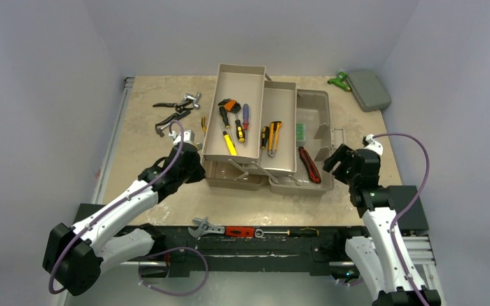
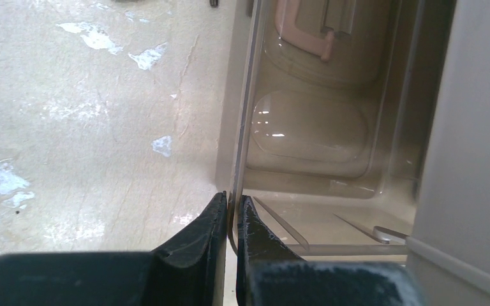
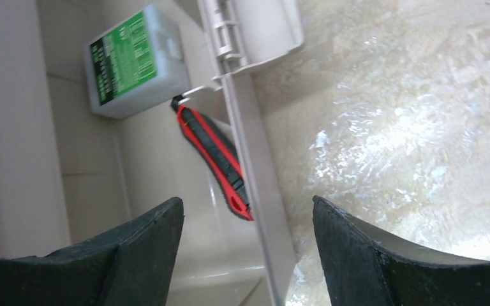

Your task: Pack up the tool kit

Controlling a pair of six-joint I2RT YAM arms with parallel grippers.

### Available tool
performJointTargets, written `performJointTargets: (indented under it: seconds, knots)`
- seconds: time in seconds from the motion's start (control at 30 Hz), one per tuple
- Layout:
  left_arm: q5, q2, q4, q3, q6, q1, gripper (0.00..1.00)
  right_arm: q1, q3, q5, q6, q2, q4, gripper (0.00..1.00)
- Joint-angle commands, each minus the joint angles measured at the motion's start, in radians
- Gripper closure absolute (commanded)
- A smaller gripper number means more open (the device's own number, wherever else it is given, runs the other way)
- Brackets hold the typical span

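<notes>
The beige toolbox of the tool kit stands open mid-table, its two fold-out trays swung out to the left. Screwdrivers and utility knives lie in the trays. A red utility knife and a green-labelled box lie in the base. My left gripper is shut on the thin edge of the smoky lid; the pinkish handle shows beyond. My right gripper is open, straddling the toolbox's right wall without touching it.
Pliers and more hand tools lie on the table left of the trays. A flat grey case and a green clamp sit at the back right. A wrench and a red tool rest along the black front rail.
</notes>
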Motion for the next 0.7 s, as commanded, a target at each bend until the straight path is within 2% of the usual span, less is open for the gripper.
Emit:
performJointTargets:
  seconds: [0.0, 0.17, 0.3, 0.37, 0.47, 0.67]
  knots:
    - [-0.077, -0.051, -0.027, 0.055, 0.065, 0.005, 1.0, 0.0, -0.007, 0.058, 0.04, 0.027, -0.001, 0.31]
    - [-0.079, -0.056, -0.048, 0.091, 0.085, 0.004, 1.0, 0.001, -0.021, -0.026, 0.032, 0.101, 0.019, 0.46]
    - [-0.095, -0.062, -0.064, 0.128, 0.107, -0.002, 1.0, 0.0, -0.046, -0.079, 0.023, 0.094, 0.057, 0.68]
    - [-0.108, -0.062, -0.071, 0.153, 0.117, -0.007, 1.0, 0.0, -0.044, -0.092, 0.015, 0.099, 0.06, 0.85]
    - [-0.128, -0.061, -0.083, 0.182, 0.131, -0.026, 1.0, 0.001, -0.03, -0.122, 0.005, 0.112, 0.057, 1.0]
    - [-0.264, -0.073, -0.119, 0.256, 0.195, -0.085, 1.0, 0.001, -0.022, -0.161, -0.004, 0.134, 0.069, 1.0]
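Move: Just below the right hand's open fingers runs the tool box's right rim, its gripping spot about 4 cm down, 1 cm back and 1 cm left. From that hand, the red knife lies in the box some 3 cm ahead, 6 left and 10 below; the green-labelled case 11 ahead, 8 left. The left hand already pinches the clear lid's left rim near its front corner; the top tray's middle is about 15 cm ahead, 10 right and 4 higher. Sinking about 4.5 cm almost straight down, the right hand straddles the tool box's right rim and shuts on it, pinching the wall near its front end while drifting 2 cm left and tipping slightly down. Meanwhile the left hand keeps its pinch on the clear lid's left rim and, after a slight leftward drift, raises it some 4.5 cm at a growing pace, rolling its left side up a little. ##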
